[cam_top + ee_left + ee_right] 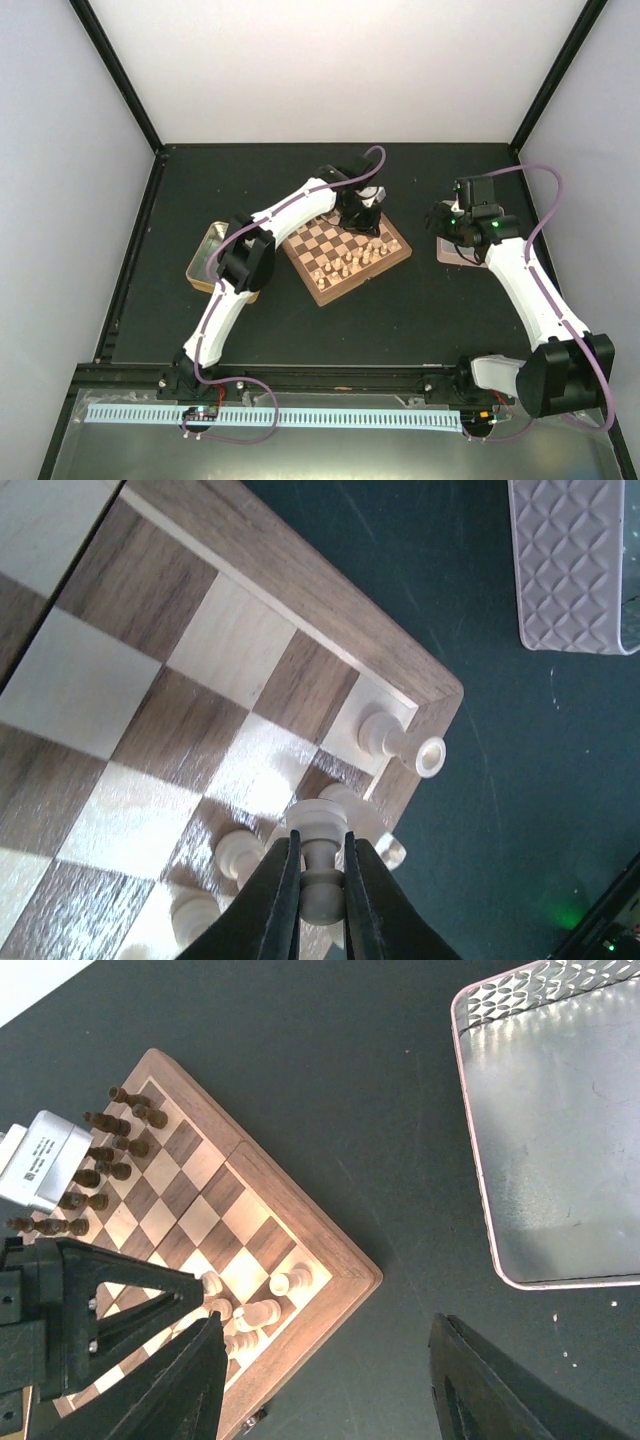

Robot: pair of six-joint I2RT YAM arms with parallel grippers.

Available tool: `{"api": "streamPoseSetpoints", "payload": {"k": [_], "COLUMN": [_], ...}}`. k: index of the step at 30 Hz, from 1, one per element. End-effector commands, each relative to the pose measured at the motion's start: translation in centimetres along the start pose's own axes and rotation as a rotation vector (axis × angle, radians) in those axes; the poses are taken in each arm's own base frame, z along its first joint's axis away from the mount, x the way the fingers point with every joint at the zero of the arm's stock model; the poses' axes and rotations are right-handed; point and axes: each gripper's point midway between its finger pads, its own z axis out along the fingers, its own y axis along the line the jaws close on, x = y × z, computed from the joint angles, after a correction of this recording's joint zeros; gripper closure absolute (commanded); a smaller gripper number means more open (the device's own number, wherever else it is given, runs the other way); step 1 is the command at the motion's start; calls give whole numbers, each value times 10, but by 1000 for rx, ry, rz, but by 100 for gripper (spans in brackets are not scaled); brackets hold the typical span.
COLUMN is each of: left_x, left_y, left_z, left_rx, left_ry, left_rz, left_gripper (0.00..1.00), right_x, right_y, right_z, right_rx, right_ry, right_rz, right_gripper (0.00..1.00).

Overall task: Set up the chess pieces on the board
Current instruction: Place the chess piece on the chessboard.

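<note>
The board point(322, 294) lies turned at an angle in the middle of the table. Dark chess pieces point(112, 1150) stand along its far-left side and pale chess pieces point(352, 262) along its right side. My left gripper point(320, 848) is shut on a pale chess piece point(322, 872), holding it by the neck just above the board's corner squares point(300, 585). A pale piece point(398, 742) stands on the corner square and others point(238, 852) stand beside it. My right gripper point(328, 1345) hangs open and empty over bare table, between the board point(335, 1235) and the silver tray.
A silver metal tray point(560, 1150) lies to the right of the board, under the right wrist point(470, 222). A tan rectangular tray point(205, 252) sits to the board's left, partly under the left arm's elbow point(245, 262). Black frame posts edge the table.
</note>
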Motion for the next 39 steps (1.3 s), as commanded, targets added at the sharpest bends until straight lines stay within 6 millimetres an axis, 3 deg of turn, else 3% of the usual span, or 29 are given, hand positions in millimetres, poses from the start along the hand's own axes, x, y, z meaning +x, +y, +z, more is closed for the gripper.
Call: {"api": "streamPoseSetpoints", "payload": {"k": [1, 8, 19, 26, 32, 39], "left_x": [-17, -15, -21, -23, -34, -56], "left_y": [-11, 0, 0, -4, -14, -20], "left_z": [6, 20, 18, 13, -14, -77], "left_rx": [36, 14, 4, 14, 36, 46], "left_ry": [-48, -32, -60, -69, -128, -254], "left_rz": [18, 15, 33, 40, 58, 68], "left_gripper": [90, 89, 79, 80, 71, 61], "right_x": [1, 4, 3, 4, 1, -1], "right_y": [-6, -7, -5, -4, 0, 9], "right_z": [-4, -3, -3, -1, -3, -4], "right_rx": [18, 23, 15, 7, -11, -44], "right_ry": [-11, -4, -3, 3, 1, 8], "right_rz": [-17, -16, -15, -13, -20, -44], "right_gripper": [43, 43, 43, 43, 43, 43]}}
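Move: The left gripper holds a light pawn just above its place, the light square diagonally inward from the corner rook: roughly 4 cm down, 1 cm ahead and 1 cm right. From this hand, the corner rook stands level, about 4 cm right; a taller back-row piece about 3 cm right and 1 cm back; the next pawn level, about 1 cm left. From the idle right hand the square lies some 18 cm left, 4 cm ahead and 14 cm below. Lower the left gripper about 2 cm with the pawn, easing slightly forward and right, until the pawn stands on its light square among the light pieces. Hold there with the fingers still slanting down to the right, spread them to let go of the pawn, then draw up some 2 cm, drifting about 1 cm farther forward. ##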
